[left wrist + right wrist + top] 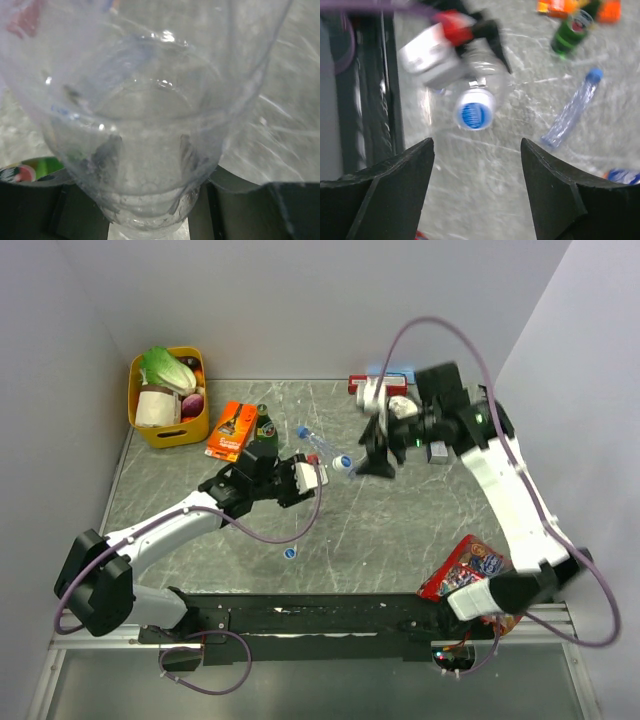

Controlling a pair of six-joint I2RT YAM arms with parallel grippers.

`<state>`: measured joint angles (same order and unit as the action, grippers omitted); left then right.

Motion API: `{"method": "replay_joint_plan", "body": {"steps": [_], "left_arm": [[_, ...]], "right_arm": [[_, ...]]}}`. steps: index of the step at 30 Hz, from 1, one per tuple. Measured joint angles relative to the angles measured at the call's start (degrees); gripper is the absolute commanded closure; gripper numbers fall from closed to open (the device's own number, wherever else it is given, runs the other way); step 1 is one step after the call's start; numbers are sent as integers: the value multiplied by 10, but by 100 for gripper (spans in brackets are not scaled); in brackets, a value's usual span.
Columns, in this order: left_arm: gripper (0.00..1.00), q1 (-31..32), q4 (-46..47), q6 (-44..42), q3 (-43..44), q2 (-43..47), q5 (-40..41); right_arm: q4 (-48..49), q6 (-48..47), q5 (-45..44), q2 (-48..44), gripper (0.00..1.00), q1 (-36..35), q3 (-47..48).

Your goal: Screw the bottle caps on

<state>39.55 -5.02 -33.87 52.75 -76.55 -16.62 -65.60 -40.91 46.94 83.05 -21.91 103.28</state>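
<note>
My left gripper [300, 478] is shut on a clear bottle [328, 468] held tilted above the table, its neck pointing right. A white cap with a blue top [343, 462] sits on that neck. In the left wrist view the bottle [145, 125] fills the frame, with my left gripper [150, 165] round its base. My right gripper [368, 462] stands open just right of the cap, apart from it. From the right wrist the cap [476, 114] faces my right gripper [477, 165]. A second bottle [317, 445] with a blue cap [303, 430] lies behind. A loose cap [289, 553] lies near the front.
A yellow basket [170, 432] of vegetables stands at the back left. Beside it lie an orange packet [232, 430] and a dark green bottle [264, 428]. A red snack bag [470, 565] lies at the front right, by my right arm's base.
</note>
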Motion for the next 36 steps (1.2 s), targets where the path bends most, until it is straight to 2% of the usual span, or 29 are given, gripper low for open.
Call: {"method": "replay_joint_plan", "body": {"steps": [4,9,15,21,27,30,32,36], "left_arm": [[99,-3,-56,-42,6,-1,-50],[99,-3,-95,-85,19,-2,-82],[99,-4,-106,-106,27,-2,-102],[99,-4,-112,-116,34,-2,-115],[99,-4,-118,-122,36,-2,-121],[99,-4,-120,-125,36,-2,-121],[99,-4,-123,-126,36,-3,-120],[99,-4,-124,-126,36,-8,-120]], "right_arm": [[10,-163,-40,-106,21,-67,-93],[19,-309,-78,-171,21,-118,-128],[26,-399,-113,-166,23,-156,-170],[29,-428,-127,-151,29,-179,-175],[34,-437,-131,-141,46,-187,-173],[34,-441,-131,-131,60,-188,-171],[36,-442,-131,-125,65,-189,-169],[38,-428,-139,-118,80,-190,-167]]}}
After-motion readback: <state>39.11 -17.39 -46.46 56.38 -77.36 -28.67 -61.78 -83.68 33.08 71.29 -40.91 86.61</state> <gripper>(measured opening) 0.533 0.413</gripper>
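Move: The white-and-blue cap sits on the clear bottle held in the left hand, some 6 cm to the open right hand's left, about 1 cm back and 2 cm lower. Far below the right hand, the lying blue-capped bottle is roughly 10 cm left and 6 cm ahead, and the loose blue cap 19 cm left and 24 cm back. From the left hand the cap on the held bottle is about 3 cm ahead, 6 cm right and 10 cm up. Drawing back about 7 cm, the open right hand rolls some 50 degrees around its own finger line, counter-clockwise as seen looking along the fingers, then eases left and down around the bottle's cap and closes, pinching its sides. The left hand keeps its grip on the bottle, pulling back some 3.5 cm and swinging clockwise. ##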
